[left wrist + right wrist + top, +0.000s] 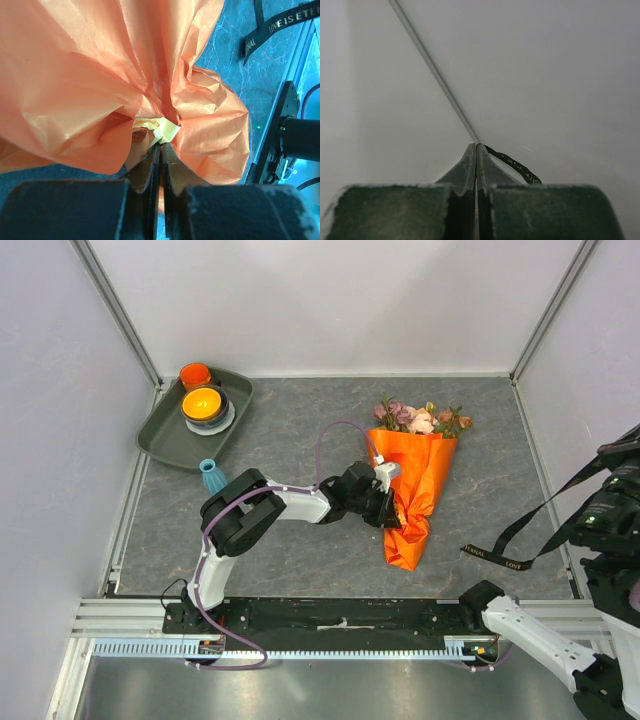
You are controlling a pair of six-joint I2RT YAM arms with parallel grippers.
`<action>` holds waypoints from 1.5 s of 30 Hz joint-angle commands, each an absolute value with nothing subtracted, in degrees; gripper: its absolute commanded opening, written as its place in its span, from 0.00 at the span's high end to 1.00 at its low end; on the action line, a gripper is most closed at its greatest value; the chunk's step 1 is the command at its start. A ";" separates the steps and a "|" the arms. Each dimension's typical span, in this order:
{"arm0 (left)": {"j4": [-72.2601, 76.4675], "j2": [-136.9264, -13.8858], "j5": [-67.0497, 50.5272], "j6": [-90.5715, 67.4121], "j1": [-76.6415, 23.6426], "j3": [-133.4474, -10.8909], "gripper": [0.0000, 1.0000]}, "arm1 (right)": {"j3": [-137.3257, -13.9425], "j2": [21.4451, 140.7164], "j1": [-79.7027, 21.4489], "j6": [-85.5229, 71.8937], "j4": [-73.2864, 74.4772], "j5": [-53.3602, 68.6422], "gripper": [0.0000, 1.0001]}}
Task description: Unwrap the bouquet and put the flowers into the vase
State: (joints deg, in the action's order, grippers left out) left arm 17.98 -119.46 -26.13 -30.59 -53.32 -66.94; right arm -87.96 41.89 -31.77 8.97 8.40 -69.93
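Note:
The bouquet (415, 490) lies on the grey table, wrapped in orange paper (90, 75), with its flowers (420, 418) pointing to the back. My left gripper (395, 508) is at the wrap's gathered neck. Its jaws (161, 144) are shut on a pale yellow strip of tape (165, 129) there. The black ribbon (510, 540) is off the bouquet and runs from the table up to my right gripper (608, 452), raised at the right edge. The right jaws (476, 146) are shut on the ribbon (517, 167). The teal vase (212, 475) stands upright, left of the left arm.
A grey-green tray (165, 435) at the back left holds an orange cup (196, 374) and an orange bowl (204, 403) on a white plate. White walls close in three sides. An aluminium rail (300, 620) runs along the near edge.

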 commanded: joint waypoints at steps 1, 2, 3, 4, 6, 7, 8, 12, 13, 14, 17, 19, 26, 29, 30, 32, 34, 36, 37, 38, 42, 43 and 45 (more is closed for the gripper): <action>15.56 -120.06 -26.81 -29.71 -53.35 -67.41 0.90 | -79.64 36.05 -31.90 16.25 3.34 -77.96 1.00; 15.56 -120.06 -26.72 -29.71 -53.35 -67.50 0.90 | -78.58 35.25 -31.90 17.13 3.34 -78.39 1.00; 15.56 -120.06 -26.63 -29.62 -53.35 -67.33 0.90 | -76.92 34.72 -31.90 17.92 3.34 -79.01 1.00; 15.64 -119.97 -26.63 -29.62 -53.35 -67.32 0.90 | -76.30 33.32 -31.90 19.50 3.34 -79.01 1.00; 15.56 -119.97 -26.54 -29.62 -53.35 -67.15 0.90 | -74.80 32.09 -31.90 20.47 3.25 -79.10 1.00; 15.56 -119.88 -26.46 -29.53 -53.35 -67.24 0.90 | -74.45 30.95 -31.90 21.17 3.25 -79.10 1.00; 15.56 -119.97 -26.46 -29.62 -53.35 -67.32 0.90 | -74.01 30.59 -31.90 21.36 3.25 -79.19 1.00; 15.56 -120.32 -26.63 -29.79 -53.35 -67.50 0.90 | -72.69 29.71 -31.99 20.48 6.49 -79.10 1.00; 15.56 -120.32 -26.63 -29.79 -53.35 -67.41 0.90 | -72.60 29.36 -31.99 20.04 7.29 -78.93 1.00; 15.56 -120.41 -26.54 -29.71 -53.26 -67.50 0.90 | -72.42 29.18 -31.91 18.73 7.90 -78.49 1.00; 15.47 -120.50 -26.46 -29.71 -53.35 -67.50 0.90 | -72.16 29.09 -31.90 16.36 10.45 -78.05 1.00; 15.47 -120.50 -26.54 -29.71 -53.35 -67.59 0.90 | -71.90 29.27 -31.90 13.81 12.29 -77.61 1.00; 15.47 -120.50 -26.54 -29.71 -53.35 -67.68 0.90 | -68.92 30.93 -31.90 -9.73 31.17 -70.68 1.00; 15.47 -120.41 -26.63 -29.71 -53.35 -67.50 0.90 | -68.46 33.65 -31.90 -14.76 33.04 -65.58 1.00; 15.47 -120.41 -26.63 -29.71 -53.35 -67.59 0.90 | -68.90 34.97 -31.90 -15.11 33.05 -64.09 1.00; 15.47 -120.15 -26.72 -29.53 -53.26 -67.50 0.90 | -70.30 36.12 -31.90 -14.86 31.91 -61.18 1.00; 15.47 -119.88 -26.81 -29.53 -53.35 -67.50 0.89 | -70.84 37.44 -31.90 -13.11 30.50 -57.77 1.00; 15.56 -119.53 -26.81 -29.44 -53.35 -67.33 0.88 | -71.80 38.84 -31.90 -12.92 30.23 -55.47 1.00; 15.73 -119.36 -26.81 -29.62 -53.35 -67.32 0.86 | -71.89 39.20 -31.90 -13.18 30.15 -53.63 1.00; 16.60 -119.09 -27.42 -29.79 -53.35 -66.89 0.84 | -71.89 39.55 -31.99 -13.36 30.15 -52.57 1.00; 19.50 -115.59 -31.98 -29.97 -53.09 -66.62 0.60 | -72.07 40.95 -31.90 -13.18 30.24 -44.75 1.00; 20.12 -113.92 -32.69 -29.10 -53.09 -66.36 0.49 | -72.24 41.04 -31.90 -13.10 30.23 -43.43 1.00; 20.04 -108.74 -34.18 -27.78 -53.09 -66.36 0.35 | -72.60 41.48 -31.90 -12.75 30.15 -39.91 1.00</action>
State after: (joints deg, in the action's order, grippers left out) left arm 18.50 -117.91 -29.78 -30.39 -53.32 -66.63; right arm -69.73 40.82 -31.77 -12.43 30.94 -48.60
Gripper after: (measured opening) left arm 0.538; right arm 0.007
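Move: The right hand, high over the table's right side, holds the black ribbon; the ribbon's loose end lies about 55 cm below, roughly level with the hand and 7 cm to its left. From that hand the wrap's waist is some 7 cm ahead, 28 cm left, 53 cm down. The left fingers are already shut on this waist; the flower heads lie about 24 cm ahead of the left hand and 5 cm to its right. Right hand lowers the held ribbon about 14 cm, backing, then swinging forward-left; left fingers open at the wrap's waist. ##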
